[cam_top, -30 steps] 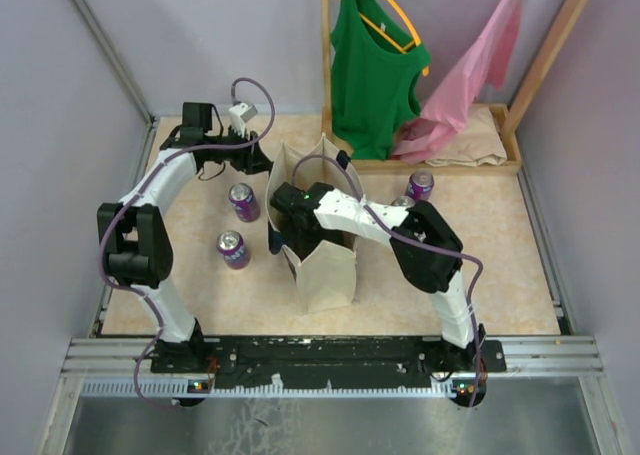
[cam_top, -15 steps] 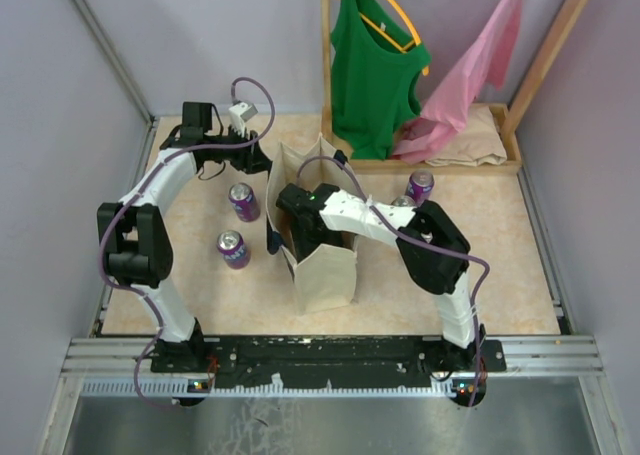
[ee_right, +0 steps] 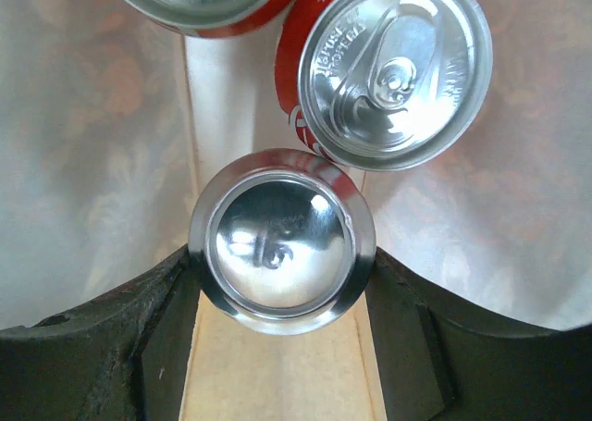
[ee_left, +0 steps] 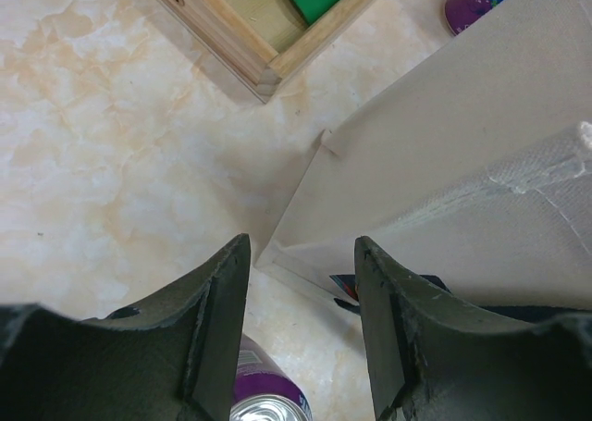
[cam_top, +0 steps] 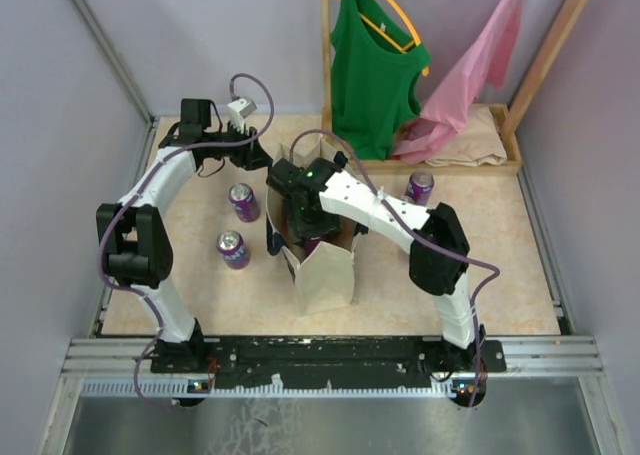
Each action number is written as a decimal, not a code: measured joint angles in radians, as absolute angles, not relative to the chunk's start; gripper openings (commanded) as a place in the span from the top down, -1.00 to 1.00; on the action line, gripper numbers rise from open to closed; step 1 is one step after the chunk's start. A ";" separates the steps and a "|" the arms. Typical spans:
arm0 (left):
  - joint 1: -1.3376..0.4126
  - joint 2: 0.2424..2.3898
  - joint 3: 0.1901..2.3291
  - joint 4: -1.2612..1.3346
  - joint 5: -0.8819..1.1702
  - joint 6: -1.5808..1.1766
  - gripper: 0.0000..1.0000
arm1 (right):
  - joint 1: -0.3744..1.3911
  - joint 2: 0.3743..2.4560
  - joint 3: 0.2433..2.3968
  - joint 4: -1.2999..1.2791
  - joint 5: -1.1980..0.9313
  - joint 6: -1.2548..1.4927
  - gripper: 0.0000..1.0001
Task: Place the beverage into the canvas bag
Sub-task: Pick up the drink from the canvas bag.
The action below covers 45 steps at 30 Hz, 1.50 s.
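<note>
The cream canvas bag (cam_top: 325, 275) stands upright mid-table, its side wall (ee_left: 444, 162) filling the right part of the left wrist view. My right gripper (cam_top: 305, 220) reaches down into the bag's mouth. In the right wrist view it (ee_right: 282, 264) is shut on a silver-bottomed beverage can (ee_right: 280, 241), base toward the camera, both fingers against its sides. Below it two red cans (ee_right: 393, 69) stand on the bag's floor. A purple patch of the held can (cam_top: 312, 243) shows from above. My left gripper (cam_top: 262, 157) hovers open by the bag's back-left corner, nothing between its fingers (ee_left: 301, 250).
Purple cans stand left of the bag (cam_top: 243, 201) (cam_top: 233, 249) and right of it (cam_top: 420, 186); one (ee_left: 264, 393) sits just under the left fingers. A wooden rack (cam_top: 325, 75) with a green top, a pink garment and a folded beige cloth (cam_top: 470, 145) lines the back.
The right gripper has closed on the can inside the bag, and its wrist has shifted up and toward the back. The left arm has stayed put.
</note>
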<state>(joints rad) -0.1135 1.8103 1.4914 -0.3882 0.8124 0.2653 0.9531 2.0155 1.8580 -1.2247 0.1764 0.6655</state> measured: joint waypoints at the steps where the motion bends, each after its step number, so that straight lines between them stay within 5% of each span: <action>1: -0.113 1.810 1.494 -0.388 0.812 0.265 -0.11 | 0.952 2.016 1.888 -1.235 0.185 0.665 1.00; 45: -0.113 1.923 1.675 -0.387 0.823 0.247 -0.11 | 0.774 1.808 2.270 -1.299 0.342 0.630 1.00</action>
<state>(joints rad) -0.1135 1.9232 1.6749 -0.3866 0.8234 0.2466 0.7738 1.8076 2.2700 -1.2995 0.3416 0.6296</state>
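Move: The right hand is down inside the canvas bag, holding a purple can it has already raised. The middle of the bag mouth is about 6 cm ahead, 1 cm right and 12 cm above it. Of two red cans inside, one stands roughly 5 cm ahead and 2 cm right, the other 7 cm ahead and 3 cm left, both about 6 cm lower. From the left hand, the bag mouth lies some 9 cm back, 10 cm right and slightly higher. Upward, about 20 cm, and also forward and a little to the right, the right hand draws the purple can out through the bag mouth towards its far right side. It keeps its grip while the fingers swing outward and forward by some 30 degrees. Meanwhile the empty left hand, still part open, eases forward and slightly up beside the bag's far left corner. ##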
